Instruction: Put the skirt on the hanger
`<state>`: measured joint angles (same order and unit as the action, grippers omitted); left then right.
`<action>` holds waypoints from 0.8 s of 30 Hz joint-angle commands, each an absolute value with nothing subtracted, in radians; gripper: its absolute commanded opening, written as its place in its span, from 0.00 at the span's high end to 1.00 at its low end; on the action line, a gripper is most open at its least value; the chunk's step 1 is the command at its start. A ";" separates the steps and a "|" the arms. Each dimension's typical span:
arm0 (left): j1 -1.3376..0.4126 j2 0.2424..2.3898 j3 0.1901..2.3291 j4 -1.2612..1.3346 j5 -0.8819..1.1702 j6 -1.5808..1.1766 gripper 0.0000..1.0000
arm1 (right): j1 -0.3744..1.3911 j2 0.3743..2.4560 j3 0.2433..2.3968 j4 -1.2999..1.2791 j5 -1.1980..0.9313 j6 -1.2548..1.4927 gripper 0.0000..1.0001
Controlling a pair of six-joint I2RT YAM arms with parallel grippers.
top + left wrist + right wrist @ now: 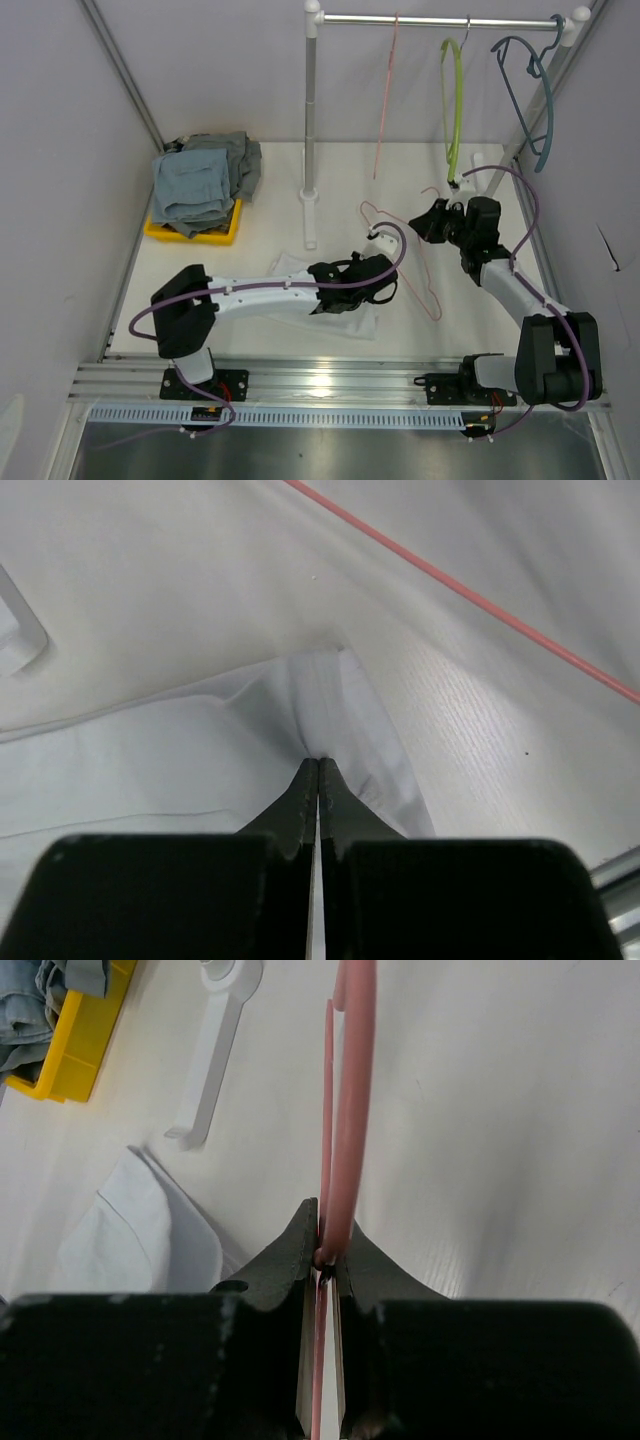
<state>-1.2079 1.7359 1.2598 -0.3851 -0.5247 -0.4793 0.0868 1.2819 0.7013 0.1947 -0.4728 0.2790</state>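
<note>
The white skirt (352, 322) lies crumpled on the table in front of the left arm. My left gripper (378, 290) is down on it, and in the left wrist view its jaws (318, 763) are shut on a fold of the skirt (200, 760). A pink wire hanger (428, 295) is held slanted above the table to the right of the skirt. At the hanger's far end, my right gripper (425, 222) is shut on it; the right wrist view shows the hanger (347, 1110) clamped between the jaws (326, 1250). The skirt (150, 1230) shows at the left there.
A white clothes rack (310, 120) stands at the back, its rail carrying a pink hanger (385, 100), a green one (455, 100) and a blue one (530, 90). A yellow bin (225, 232) piled with grey-blue clothes (200, 180) sits back left. Walls close in on both sides.
</note>
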 commanded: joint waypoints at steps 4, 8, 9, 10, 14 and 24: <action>-1.210 1.614 1.190 -0.293 -0.537 -0.528 1.00 | 0.193 1.273 0.730 0.210 -0.479 0.252 1.00; -1.213 1.609 1.196 -0.295 -0.532 -0.529 1.00 | 0.291 1.282 0.736 0.209 -0.436 0.253 1.00; -1.213 1.611 1.200 -0.295 -0.532 -0.531 1.00 | 0.313 1.287 0.739 0.209 -0.430 0.253 1.00; -1.213 1.612 1.203 -0.295 -0.532 -0.531 1.00 | 0.355 1.292 0.741 0.209 -0.413 0.253 1.00; -1.219 1.624 1.221 -0.305 -0.534 -0.538 1.00 | 0.449 1.313 0.753 0.212 -0.368 0.255 1.00; -1.247 1.667 1.252 -0.299 -0.532 -0.541 1.00 | 0.517 1.396 0.765 0.238 -0.377 0.252 1.00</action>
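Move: The skirt's raised edge, pinched in the left fingers, lies about 11 cm to the right hand's left, 11 cm back and roughly 6 cm below; the rest of the skirt spreads on the table, its middle some 21 cm left, 15 cm back and 13 cm down. The rack foot stands about 25 cm left, 4 cm ahead and 13 cm below. From the left hand, the pink hanger's middle is some 7 cm ahead, 9 cm right and 3 cm higher. The pink hanger, still gripped in the right fingers, is swept about 13 cm left and 6 cm back towards the raised skirt edge, sinking a little late on and turning some 20 degrees counter-clockwise. The left hand keeps its pinch, lifting the edge another 1.5 cm before easing back slightly, so that the hanger's bottom bar passes beneath it. ##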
